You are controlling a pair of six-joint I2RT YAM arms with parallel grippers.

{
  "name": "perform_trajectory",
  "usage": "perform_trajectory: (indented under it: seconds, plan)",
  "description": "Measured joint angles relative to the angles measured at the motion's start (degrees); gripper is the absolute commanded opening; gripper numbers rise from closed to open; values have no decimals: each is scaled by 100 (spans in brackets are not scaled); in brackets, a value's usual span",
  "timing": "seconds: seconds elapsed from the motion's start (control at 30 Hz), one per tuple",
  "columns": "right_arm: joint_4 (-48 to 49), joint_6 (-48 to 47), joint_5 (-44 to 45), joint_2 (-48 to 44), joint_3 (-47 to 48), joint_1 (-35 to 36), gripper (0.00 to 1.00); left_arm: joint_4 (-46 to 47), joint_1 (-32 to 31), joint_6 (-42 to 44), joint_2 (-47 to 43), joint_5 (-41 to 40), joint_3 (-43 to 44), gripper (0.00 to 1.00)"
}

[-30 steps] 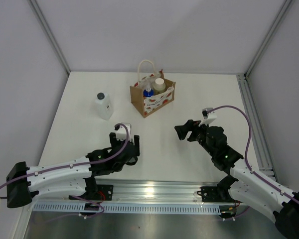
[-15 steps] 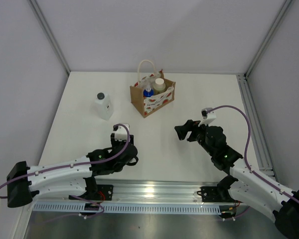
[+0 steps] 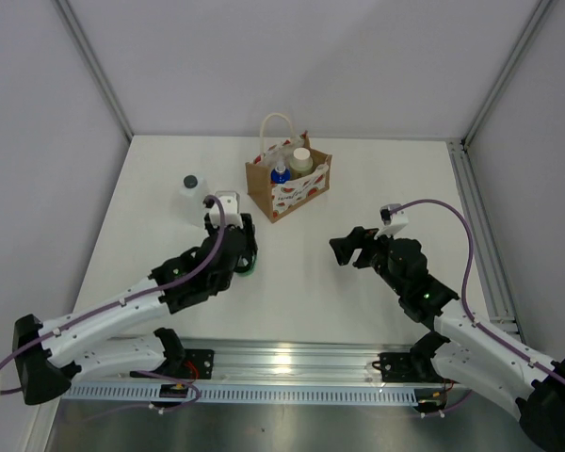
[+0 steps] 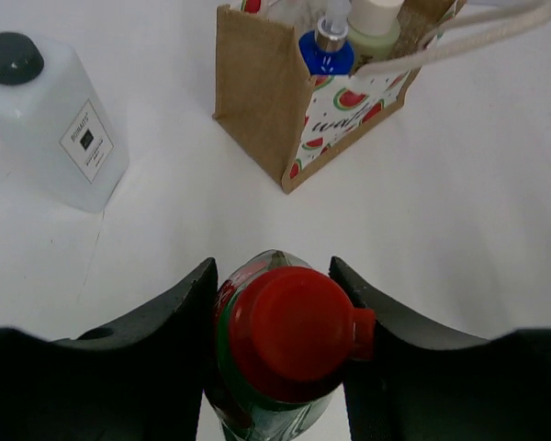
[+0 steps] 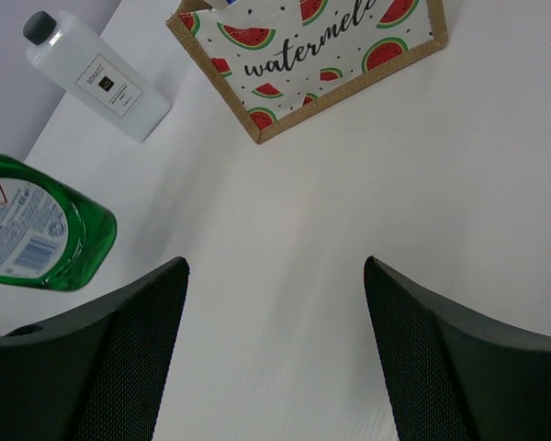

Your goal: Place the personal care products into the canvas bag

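My left gripper (image 3: 237, 256) is shut on the dark green bottle with the red cap (image 4: 289, 342); the bottle's green body also shows in the right wrist view (image 5: 39, 225) and below the gripper in the top view (image 3: 248, 271). The canvas bag (image 3: 288, 184) stands at the back centre and holds the blue-capped bottle (image 4: 326, 53) and the white-capped bottle (image 4: 375, 20). The translucent white bottle with black cap (image 3: 195, 193) stands left of the bag, partly hidden by my left arm. My right gripper (image 3: 344, 250) is open and empty, right of centre.
White walls rise on three sides of the white table (image 3: 386, 188). A metal rail (image 3: 292, 358) runs along the near edge by the arm bases. A grey frame post (image 3: 476, 202) runs along the right edge.
My left gripper has moved away from the near edge toward the bag with the green bottle lifted in it. The right arm has not moved.
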Motion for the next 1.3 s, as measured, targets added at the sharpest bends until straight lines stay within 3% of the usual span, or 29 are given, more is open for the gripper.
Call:
perform_trajectory:
  seconds: [0.57,1.0,1.2,1.23,1.27,1.3]
  plan:
    - [0,0,-11,11,0,35,80,293,1084,817,1543,868,1591,0]
    - [-4,0,-9,-55,0,44,80,1176,1099,662,1996,1495,109,0]
    - [-9,0,-13,-55,0,48,80,1895,1099,673,2061,1537,-162,1]
    - [-4,0,-15,-55,0,48,80,2013,1099,675,2061,1567,-210,4]
    - [-7,0,-15,-55,0,48,80,2107,1099,682,2061,1593,-245,31]
    - [-7,0,-20,-55,0,48,80,2197,1099,684,2059,1609,-286,44]
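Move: The green bottle with the red cap is already off the table in the left fingers; the canvas bag it is bound for stands about 35 cm ahead and 11 cm to the right, its middle some 13 cm lower. In the bag are a blue bottle, 2 cm left of the bag's middle, and a cream bottle, 4 cm right of it and 2 cm farther out. The white bottle stands about 26 cm ahead and 16 cm left. From the right hand the bag lies some 34 cm ahead, 14 cm left. The green bottle, still gripped in the left hand, is carried about 7 cm forward towards the bag while rising a few centimetres, then lowered steeply by some 12 cm short of the bag's near corner. The hand edges about 4 cm right along the way and ends tipped slightly down, its fingers keeping their hold. ##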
